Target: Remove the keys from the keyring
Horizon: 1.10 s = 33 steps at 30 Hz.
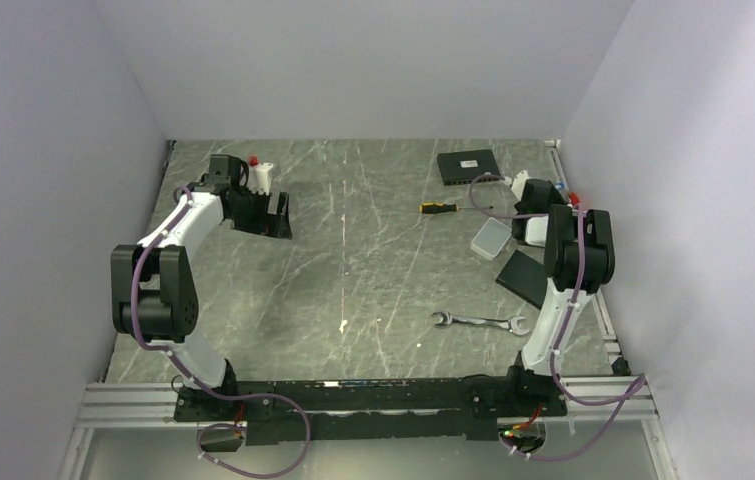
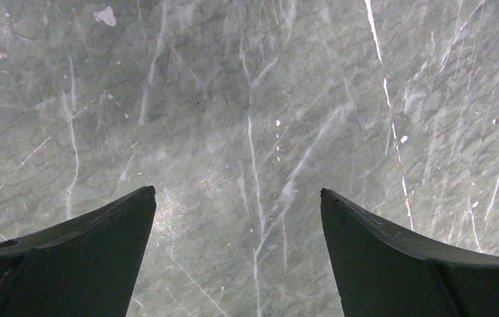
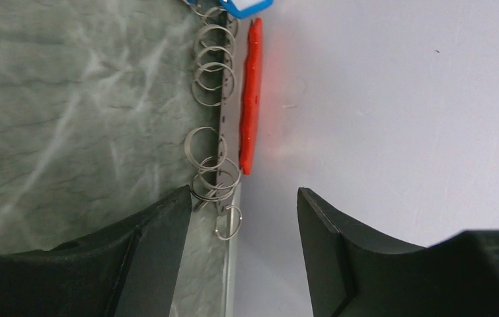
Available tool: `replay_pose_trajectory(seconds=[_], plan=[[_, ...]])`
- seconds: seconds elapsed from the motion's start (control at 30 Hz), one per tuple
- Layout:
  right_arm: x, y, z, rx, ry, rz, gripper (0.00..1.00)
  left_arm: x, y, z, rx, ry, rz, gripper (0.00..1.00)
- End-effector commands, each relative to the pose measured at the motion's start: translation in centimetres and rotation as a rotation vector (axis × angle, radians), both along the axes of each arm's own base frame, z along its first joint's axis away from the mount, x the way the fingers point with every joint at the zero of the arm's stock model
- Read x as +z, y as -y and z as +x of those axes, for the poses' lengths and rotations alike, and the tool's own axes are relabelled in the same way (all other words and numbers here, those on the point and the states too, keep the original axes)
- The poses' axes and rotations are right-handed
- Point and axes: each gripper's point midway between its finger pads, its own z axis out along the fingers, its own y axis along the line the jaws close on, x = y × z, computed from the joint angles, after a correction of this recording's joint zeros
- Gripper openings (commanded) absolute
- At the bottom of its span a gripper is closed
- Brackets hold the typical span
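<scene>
The keyring (image 3: 210, 86) is a string of thin silvery wire rings lying along the table's right edge, against the wall. Its red oblong tag (image 3: 252, 99) stands on edge beside the rings. A blue key head (image 3: 246, 6) shows at the top of the right wrist view; the rest of the keys are out of frame. My right gripper (image 3: 243, 198) hovers over the near end of the chain, jaws apart, with the last small ring (image 3: 228, 222) just beside its left finger and nothing pinched. In the top view the red tag (image 1: 574, 197) peeks out by the right wrist. My left gripper (image 2: 238, 195) is wide open over bare table at the far left (image 1: 278, 215).
A silver wrench (image 1: 478, 322) lies front right, and a yellow-handled screwdriver (image 1: 438, 207) towards the back. A black box (image 1: 468, 165), a clear plastic case (image 1: 491, 238) and a black flat plate (image 1: 525, 277) sit near the right arm. The right wall (image 3: 398, 99) is very close.
</scene>
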Motion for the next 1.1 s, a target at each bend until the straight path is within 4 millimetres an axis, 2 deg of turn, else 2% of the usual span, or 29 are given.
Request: replay_pose_trajectory(seconds=[0.0,0.17,0.67,0.8,0.93,1.07], plan=[[-1.2,1.7,0.2,-0.018,-0.008,-0.001,0.64,2.0,0.5,1.0,-0.002,0.050,-0.023,0.99],[-2.4,2.5,0.4,-0.015,-0.020,-0.009,0.60,2.0,0.4,1.1,-0.001,0.054,-0.018,0.99],[-5.3,2.1,1.5,0.072,-0.095,-0.003,0.40,2.1,0.5,1.2,-0.003,0.054,-0.024,0.99],[-5.3,2.4,1.6,0.086,-0.118,-0.046,0.37,2.4,0.6,1.2,-0.004,0.060,-0.031,0.99],[-4.7,2.9,1.8,0.118,-0.133,-0.150,0.30,2.6,0.8,1.1,-0.008,0.060,-0.040,0.99],[-4.7,3.1,1.8,0.127,-0.148,-0.189,0.14,2.8,0.8,1.1,-0.007,0.066,-0.040,0.99]])
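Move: The nearest loops of the keyring's string of rings lie by the foot of the right-hand wall, about 3 cm ahead of the right hand, 3 cm to its right and 2 cm below. Of these loops, the blue tag stands some 10 cm farther forward along the wall; the red bar's middle is about 6 cm farther forward and 2 cm more to the right. From the left hand the loops lie roughly 75 cm right, 12 cm ahead and 8 cm lower. Rightward first, about 2.5 cm towards the wall, then mainly forward some 3 cm while sinking 1.5 cm, the right hand brings its fingertips up to the nearest loops of the keyring. The fingers close from about two-thirds open to roughly a quarter, ending on either side of those loops, and late on the wrist rolls about 10 degrees, its left side dropping. ##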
